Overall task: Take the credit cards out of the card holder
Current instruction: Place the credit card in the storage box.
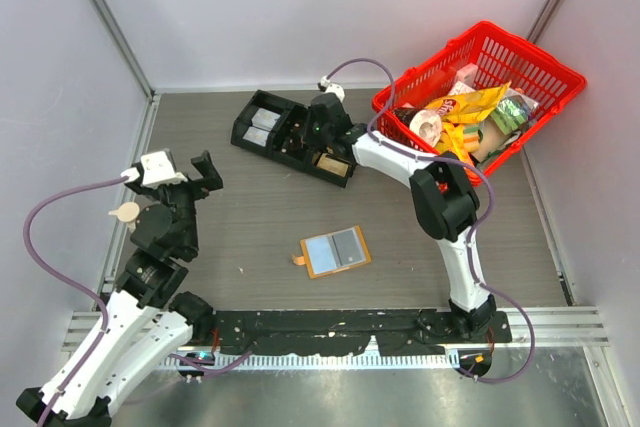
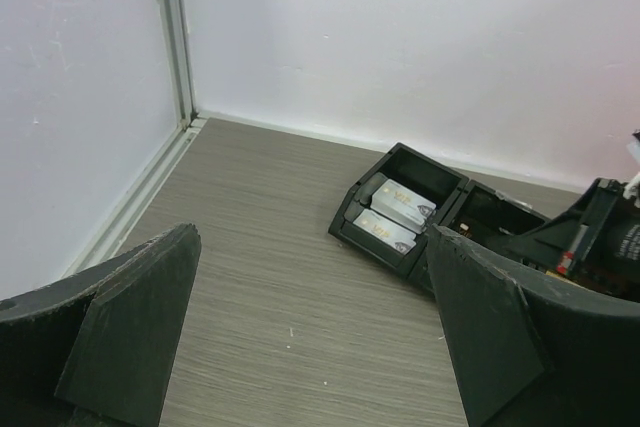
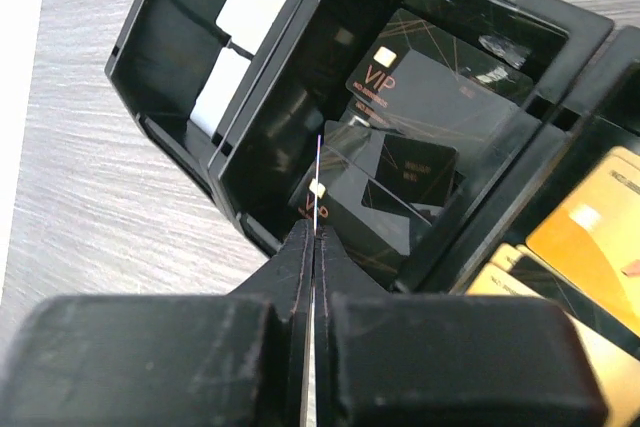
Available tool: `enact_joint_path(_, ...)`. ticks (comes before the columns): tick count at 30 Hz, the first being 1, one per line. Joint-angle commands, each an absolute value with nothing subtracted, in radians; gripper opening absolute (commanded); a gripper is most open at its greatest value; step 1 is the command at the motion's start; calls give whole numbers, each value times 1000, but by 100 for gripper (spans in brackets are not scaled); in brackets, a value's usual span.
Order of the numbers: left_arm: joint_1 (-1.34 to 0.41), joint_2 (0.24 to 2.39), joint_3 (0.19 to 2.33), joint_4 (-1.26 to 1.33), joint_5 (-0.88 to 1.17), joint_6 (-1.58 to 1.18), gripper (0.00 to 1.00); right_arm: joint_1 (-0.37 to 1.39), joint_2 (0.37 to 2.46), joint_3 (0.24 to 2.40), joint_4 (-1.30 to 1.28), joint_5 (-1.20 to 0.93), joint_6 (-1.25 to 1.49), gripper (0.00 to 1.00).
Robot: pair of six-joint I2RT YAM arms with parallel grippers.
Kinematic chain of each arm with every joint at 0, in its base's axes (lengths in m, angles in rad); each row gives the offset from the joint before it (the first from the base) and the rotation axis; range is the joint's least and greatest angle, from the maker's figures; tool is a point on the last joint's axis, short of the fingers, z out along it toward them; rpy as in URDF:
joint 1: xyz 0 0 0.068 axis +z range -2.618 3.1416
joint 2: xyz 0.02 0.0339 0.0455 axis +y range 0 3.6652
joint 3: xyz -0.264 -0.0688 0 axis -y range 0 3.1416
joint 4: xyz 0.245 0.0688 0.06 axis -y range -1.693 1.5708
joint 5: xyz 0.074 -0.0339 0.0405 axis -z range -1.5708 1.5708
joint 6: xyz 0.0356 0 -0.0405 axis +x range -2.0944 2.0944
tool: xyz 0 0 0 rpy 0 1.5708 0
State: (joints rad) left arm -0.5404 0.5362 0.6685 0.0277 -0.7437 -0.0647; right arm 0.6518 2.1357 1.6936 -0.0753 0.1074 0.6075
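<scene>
The card holder [image 1: 335,251], a tan-orange bifold, lies open on the table with its two pale blue-grey panels facing up; no gripper is near it. My right gripper [image 1: 322,133] [image 3: 317,232] is shut on a thin card [image 3: 318,177] seen edge-on, held over the middle compartment of the black tray [image 1: 262,107], which holds black VIP cards [image 3: 430,72]. My left gripper [image 1: 205,175] [image 2: 315,257] is open and empty, raised at the table's left side and facing the tray [image 2: 350,217].
The tray [image 3: 150,22] also holds white cards [image 3: 255,2] in its left compartment and gold cards [image 3: 590,232] in its right one. A red basket [image 1: 545,67] full of groceries stands at the back right. Walls close the left, back and right sides.
</scene>
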Motion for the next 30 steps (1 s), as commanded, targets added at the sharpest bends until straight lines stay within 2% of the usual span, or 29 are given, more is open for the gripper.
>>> enact_joint_path(1,-529,517,661,101,-761,-52,100,660,2206,1799,-35,129,672,1)
enact_joint_path(8,-523,514,658,103,-750,-54,100,661,2287,1887,-66,153,703,5)
enact_joint_path(11,-522,517,657,103,-746,-55,100,663,2286,1881,-71,152,677,13)
enact_joint_path(14,-520,518,655,103,-741,-57,100,666,2266,1865,-87,155,658,16)
enact_joint_path(25,-522,552,660,89,-693,-67,100,687,2074,1721,-117,221,531,45)
enact_joint_path(30,-522,591,683,49,-609,-97,100,693,1926,1625,-121,215,499,64)
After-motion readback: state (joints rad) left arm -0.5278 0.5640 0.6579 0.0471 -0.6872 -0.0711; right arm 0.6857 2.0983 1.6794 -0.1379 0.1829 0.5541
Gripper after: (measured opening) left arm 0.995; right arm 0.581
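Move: The storage box's middle compartment, with the black VIP cards in it, lies about 6 cm ahead of the right hand and about 8 cm below, neither left nor right; the hand already pinches a card, seen edge-on. The white cards sit some 10 cm ahead and 8 cm left of the hand, the yellow cards 2 cm ahead and 8 cm right, the card holder roughly 26 cm back and 7 cm right. From the left hand the compartment is some 27 cm ahead, 23 cm right and 28 cm below. The held card is lowered by the right hand into the middle compartment, down about 4 cm while easing some 2 cm forward and 2 cm left. There the fingers begin to open and let go of the card. Still spreading to a little over half open, they then rise about 4 cm while drawing back and to the right, clear of the box. ##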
